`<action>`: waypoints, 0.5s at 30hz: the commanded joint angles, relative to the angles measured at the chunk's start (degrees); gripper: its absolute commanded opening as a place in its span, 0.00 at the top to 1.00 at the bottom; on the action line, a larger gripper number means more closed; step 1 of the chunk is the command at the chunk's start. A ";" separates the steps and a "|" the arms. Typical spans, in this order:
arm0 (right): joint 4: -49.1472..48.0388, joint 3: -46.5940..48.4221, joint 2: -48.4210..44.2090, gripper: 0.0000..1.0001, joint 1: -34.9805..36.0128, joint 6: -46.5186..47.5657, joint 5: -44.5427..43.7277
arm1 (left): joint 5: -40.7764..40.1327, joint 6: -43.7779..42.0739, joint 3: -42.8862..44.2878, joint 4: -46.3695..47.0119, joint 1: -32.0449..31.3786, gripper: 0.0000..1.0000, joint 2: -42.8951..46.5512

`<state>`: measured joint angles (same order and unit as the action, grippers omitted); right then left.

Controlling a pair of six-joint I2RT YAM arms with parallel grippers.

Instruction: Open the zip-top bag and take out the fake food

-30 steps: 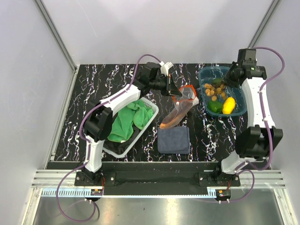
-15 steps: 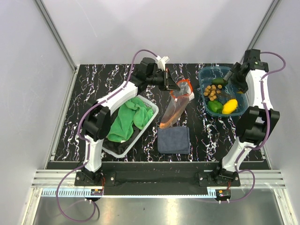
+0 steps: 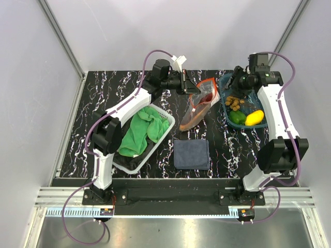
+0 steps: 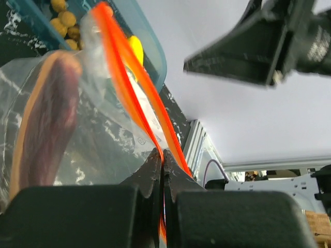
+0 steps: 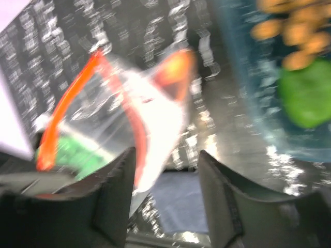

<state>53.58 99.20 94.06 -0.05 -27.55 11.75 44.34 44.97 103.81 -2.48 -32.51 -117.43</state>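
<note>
My left gripper [image 3: 192, 89] is shut on the orange-red zip strip [image 4: 134, 88] of the zip-top bag [image 3: 199, 106] and holds it up at the table's back centre. The bag's mouth gapes. Inside lies a brown sausage-like piece [image 4: 46, 119]. My right gripper [image 3: 235, 81] is open and empty, just right of the bag's mouth, over the left rim of the blue tray [image 3: 225, 111]. In the right wrist view its fingers [image 5: 166, 155] frame the bag [image 5: 129, 119]. The tray holds fake food: brown balls [image 3: 235, 102], a green piece [image 3: 237, 118] and a yellow lemon [image 3: 253, 118].
A white basket [image 3: 155, 147] with a green cloth [image 3: 139, 129] stands at the left under my left arm. A dark blue cloth [image 3: 191, 154] lies flat near the front centre, below the hanging bag. Grey walls close the table's back and sides.
My right gripper has opened and swung left from over the tray to the bag's mouth. The left gripper has kept its grip and shifted the bag slightly back and right.
</note>
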 commanded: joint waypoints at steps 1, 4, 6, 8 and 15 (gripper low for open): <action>-2.34 1.08 -2.39 0.47 2.25 -5.57 8.19 | 0.75 2.40 2.89 6.78 -0.27 1.00 0.45; -3.13 1.52 -1.87 0.58 2.52 -7.33 9.25 | 0.31 3.54 3.15 7.58 -0.71 1.00 -0.78; -3.48 1.26 -1.08 0.64 2.78 -7.95 10.22 | -0.13 3.81 3.15 7.93 -1.06 1.00 -1.66; -3.48 0.82 -0.72 0.65 3.30 -8.75 11.01 | -0.39 3.63 3.33 8.11 -1.50 1.00 -2.10; -2.61 1.87 -2.48 0.67 5.77 -5.06 6.10 | -1.27 2.84 2.98 7.23 -2.20 1.00 -2.46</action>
<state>51.72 99.20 93.23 4.34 -34.61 19.92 43.70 47.90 104.25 1.37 -34.24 -120.42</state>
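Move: The bag's open mouth lies some 12 cm left of the right hand, about 1 cm back and 4 cm lower. The long red food still inside has its middle about 15 cm left, 6 cm back and 12 cm below that hand. In the blue bin, the green pepper lies roughly 6 cm right and 3 cm back, the potatoes 7 cm right and 4 cm ahead, both some 21 cm down. From the left hand the mouth is level ahead, 3 cm right, 4 cm lower. The bag's orange rim stays pinched in the shut left gripper, which lifts slightly, then eases about 2 cm right and sinks towards the right hand. Away from over the bin, the right hand sweeps some 6 cm left and 2 cm up towards the open mouth, rolling its left side up about 10 degrees while its fingers narrow from over half open to a third. It comes close to the rim; contact can't be made out. ##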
